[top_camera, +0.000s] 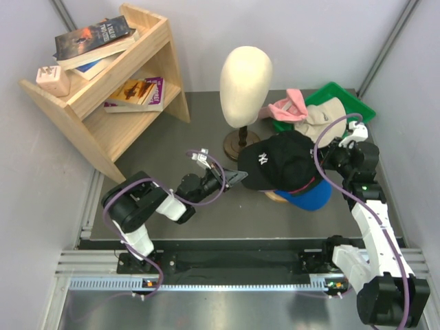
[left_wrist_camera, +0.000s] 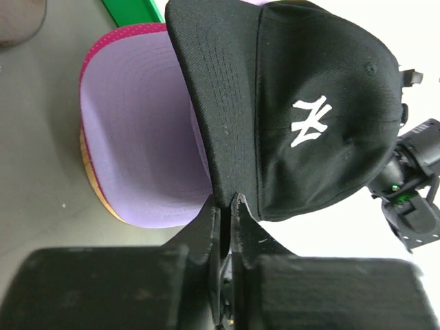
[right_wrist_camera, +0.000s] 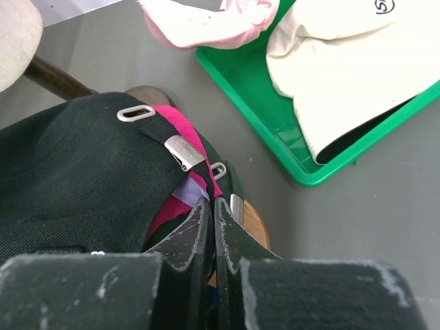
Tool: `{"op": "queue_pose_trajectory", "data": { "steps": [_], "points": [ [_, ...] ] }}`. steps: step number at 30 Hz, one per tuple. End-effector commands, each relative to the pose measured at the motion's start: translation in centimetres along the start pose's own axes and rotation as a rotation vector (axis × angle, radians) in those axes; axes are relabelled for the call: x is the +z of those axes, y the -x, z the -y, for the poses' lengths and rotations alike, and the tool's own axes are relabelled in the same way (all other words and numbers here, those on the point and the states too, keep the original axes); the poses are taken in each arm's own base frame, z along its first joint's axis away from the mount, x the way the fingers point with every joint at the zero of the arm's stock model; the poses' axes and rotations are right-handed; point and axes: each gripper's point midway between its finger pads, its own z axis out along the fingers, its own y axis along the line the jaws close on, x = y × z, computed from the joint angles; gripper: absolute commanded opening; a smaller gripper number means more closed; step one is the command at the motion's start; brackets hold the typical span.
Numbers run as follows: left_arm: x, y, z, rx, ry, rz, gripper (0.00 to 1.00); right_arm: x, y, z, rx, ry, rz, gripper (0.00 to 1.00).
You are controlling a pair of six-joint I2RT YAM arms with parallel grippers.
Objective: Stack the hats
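Observation:
A black cap with a white logo (top_camera: 282,159) (left_wrist_camera: 309,103) tops a stack over a blue cap (top_camera: 309,198), on a wooden stand (top_camera: 275,196). Beneath it show a lavender brim (left_wrist_camera: 137,137) and magenta fabric (right_wrist_camera: 165,210). My left gripper (top_camera: 230,180) (left_wrist_camera: 230,201) is shut on the tip of the black cap's brim. At the cap's rear, my right gripper (top_camera: 331,159) (right_wrist_camera: 213,205) is shut, with the black back strap running in between its tips. A light pink cap (top_camera: 289,106) (right_wrist_camera: 199,20) and a cream hat (top_camera: 322,120) (right_wrist_camera: 344,75) lie at the green tray (top_camera: 357,106) (right_wrist_camera: 254,117).
A cream mannequin head (top_camera: 245,75) on a dark round foot stands just behind the stack. A wooden shelf (top_camera: 117,103) with books fills the back left. The table has walls on the left, back and right.

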Motion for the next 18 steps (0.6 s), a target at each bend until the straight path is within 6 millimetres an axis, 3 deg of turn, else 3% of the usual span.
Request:
{"op": "queue_pose_trajectory", "data": {
  "steps": [1,9,18],
  "points": [
    [-1.9,-2.0,-9.7,0.094,0.387,-0.100,0.18,-0.1,-0.2,2.6,-0.027,-0.111,0.009,0.00],
    [-1.4,-2.5,-10.3,0.100,0.410,-0.146,0.43,-0.4,0.1,2.3,-0.036,-0.102,0.024,0.00],
    [-1.4,-2.2,-10.4,0.128,0.426,-0.141,0.52,-0.6,0.3,2.3,-0.034,-0.107,0.028,0.00]
  ]
}}
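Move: The left hand has the front edge of the black cap's brim between its closed fingers. The cap's middle lies about 12 cm to its right, 4 cm ahead and a touch higher; the lavender brim is roughly 7 cm right, 2 cm back and 4 cm down. The foot of the head stand is some 10 cm ahead, 1 cm right and 14 cm below. For the right hand, shut at the back straps, the cap's middle is about 11 cm left and 1 cm back, around its own height. The left fingers let go of the black cap's brim, opening to about half, and the hand drops steeply, some 11 cm, to beside and below the lavender brim. On the way the wrist tilts the fingertips down by about 25 degrees. The right hand stays put, fingers still shut at the straps on the cap's back. ##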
